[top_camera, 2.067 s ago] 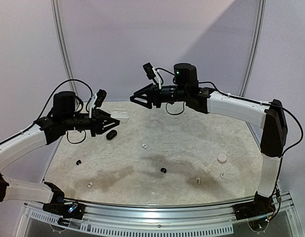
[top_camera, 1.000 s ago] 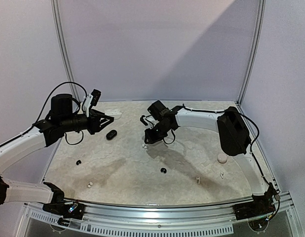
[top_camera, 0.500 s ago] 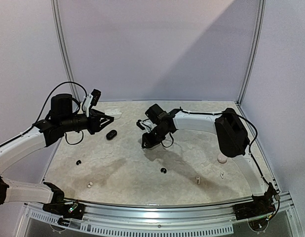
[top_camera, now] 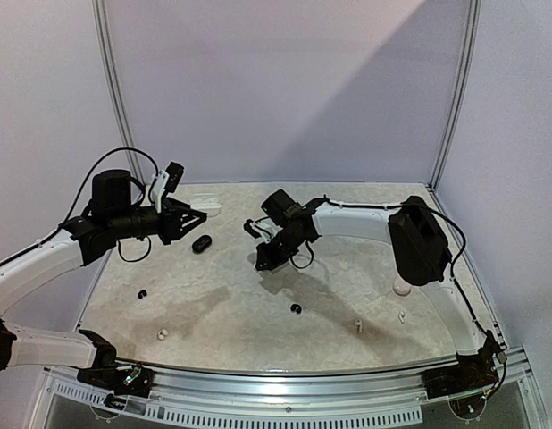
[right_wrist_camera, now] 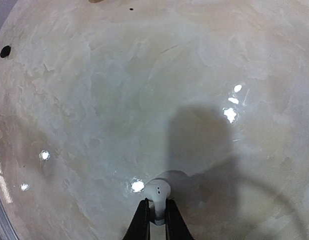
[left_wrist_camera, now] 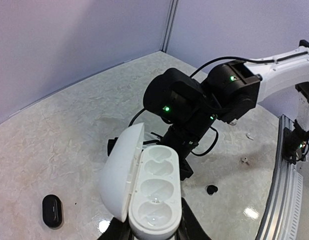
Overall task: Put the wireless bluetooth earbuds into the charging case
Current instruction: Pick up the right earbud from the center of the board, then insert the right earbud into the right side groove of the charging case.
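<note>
My left gripper is shut on the base of an open white charging case. The lid is swung to the left and the moulded pockets are empty. From above, that gripper hovers over the table's back left with the case at its tip. My right gripper is down at the table's middle. In the right wrist view it is shut on the stem of a white earbud resting on the marble surface. Other earbuds lie loose: black, black, white.
A black case lies on the table below my left gripper. A round white piece and a white bud sit at the right, another white bud at the front left. Walls close the back and sides.
My right gripper dropped to the table's middle and closed its fingers on the white earbud's stem. The left arm and the open case have shifted slightly left and turned a little.
</note>
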Motion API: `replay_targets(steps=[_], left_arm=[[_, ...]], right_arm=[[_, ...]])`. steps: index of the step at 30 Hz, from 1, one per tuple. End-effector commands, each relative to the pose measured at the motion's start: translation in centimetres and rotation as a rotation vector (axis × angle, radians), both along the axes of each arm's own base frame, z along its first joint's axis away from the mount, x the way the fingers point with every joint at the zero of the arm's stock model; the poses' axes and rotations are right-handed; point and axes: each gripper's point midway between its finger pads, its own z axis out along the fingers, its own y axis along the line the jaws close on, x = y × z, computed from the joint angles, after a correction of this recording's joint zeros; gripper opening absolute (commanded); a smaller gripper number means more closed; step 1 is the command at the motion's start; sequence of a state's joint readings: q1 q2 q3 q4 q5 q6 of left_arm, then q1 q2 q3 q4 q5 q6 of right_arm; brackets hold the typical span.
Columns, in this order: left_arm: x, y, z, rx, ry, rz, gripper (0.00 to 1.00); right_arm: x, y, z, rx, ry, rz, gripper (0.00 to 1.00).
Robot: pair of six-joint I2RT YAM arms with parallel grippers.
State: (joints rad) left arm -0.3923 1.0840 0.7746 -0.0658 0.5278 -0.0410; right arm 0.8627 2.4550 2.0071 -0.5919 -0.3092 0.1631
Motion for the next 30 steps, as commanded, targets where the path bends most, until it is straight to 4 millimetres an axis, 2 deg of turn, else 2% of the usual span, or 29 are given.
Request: replay_targets(steps=[1,2,5,6,7,9,11,13,15,18,21,25,30], left_arm=[[-1.5,-1.0,0.9,-0.005,-0.053,-0.127,0.00],[-2.0,-1.3,1.2,-0.009,-0.069,-0.168,0.00],[-3.5,-2.3,2.2,-0.029,-0.118,-0.292,0.00],[-3.9,-2.6,2.4,-0.035,-0.132,-0.326,0.00],[-4.2,-2.8,2.6,-0.040,-0.148,-0.353,0.00],[-5.0,-3.2,2.9,-0.051,-0.175,-0.411,0.00],[-5.6,-3.7,3.1,-0.055,-0.204,-0.461,0.00],[-6.0,-4.0,3.2,-0.059,-0.222,-0.502,0.00],[-6.4,-4.3,3.3,-0.061,-0.233,-0.531,0.00],[-6.8,-4.7,3.2,-0.058,-0.250,-0.561,0.00],[-7.3,-5.0,3.2,-0.045,-0.272,-0.585,0.00],[-7.6,-5.2,3.0,-0.037,-0.271,-0.595,0.00],[-8.1,-5.4,2.4,-0.014,-0.295,-0.615,0.00]], right_arm=[[-0.9,-0.2,5.6,0.054,-0.049,0.079,0.00],[-0.8,-0.6,7.9,0.076,-0.080,0.095,0.00],[-0.5,-2.0,12.5,0.122,-0.137,0.120,0.00],[-0.6,-2.5,15.3,0.153,-0.185,0.131,0.00],[-0.7,-2.9,16.9,0.172,-0.220,0.150,0.00],[-1.5,-3.4,20.5,0.231,-0.295,0.195,0.00],[-2.8,-3.7,25.1,0.322,-0.380,0.234,0.00],[-3.9,-3.9,28.6,0.399,-0.448,0.253,0.00],[-5.3,-3.7,30.7,0.443,-0.508,0.273,0.00],[-8.8,-2.7,33.0,0.506,-0.587,0.386,0.00],[-11.4,-1.7,34.0,0.563,-0.594,0.473,0.00],[-12.9,-0.9,34.3,0.573,-0.596,0.504,0.00],[-14.3,-0.4,33.7,0.528,-0.606,0.529,0.00]])
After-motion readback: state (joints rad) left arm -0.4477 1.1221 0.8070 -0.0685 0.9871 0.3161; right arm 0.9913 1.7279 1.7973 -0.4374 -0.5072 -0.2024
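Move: The earbud is already pinched in the right fingertips, down at the table. The open charging case, held by the left hand, is about 11 cm to the right hand's left, 3 cm back and 22 cm above it. The black case lies some 18 cm left and 8 cm ahead of the right hand, the black earbuds about 10 cm right and 13 cm back. From the left hand, the held earbud is roughly 12 cm right, 5 cm ahead and 22 cm lower. The right hand keeps its pinch on the white earbud and lifts it fast off the board, about 35 cm up to a level above the charging case, then draws back some 13 cm while the wrist swings its steeply down-pointing fingers up towards level. Meanwhile the left hand, still gripping the open case, draws back and to the right and turns clockwise about 30 degrees, bringing the case closer to the earbud. ##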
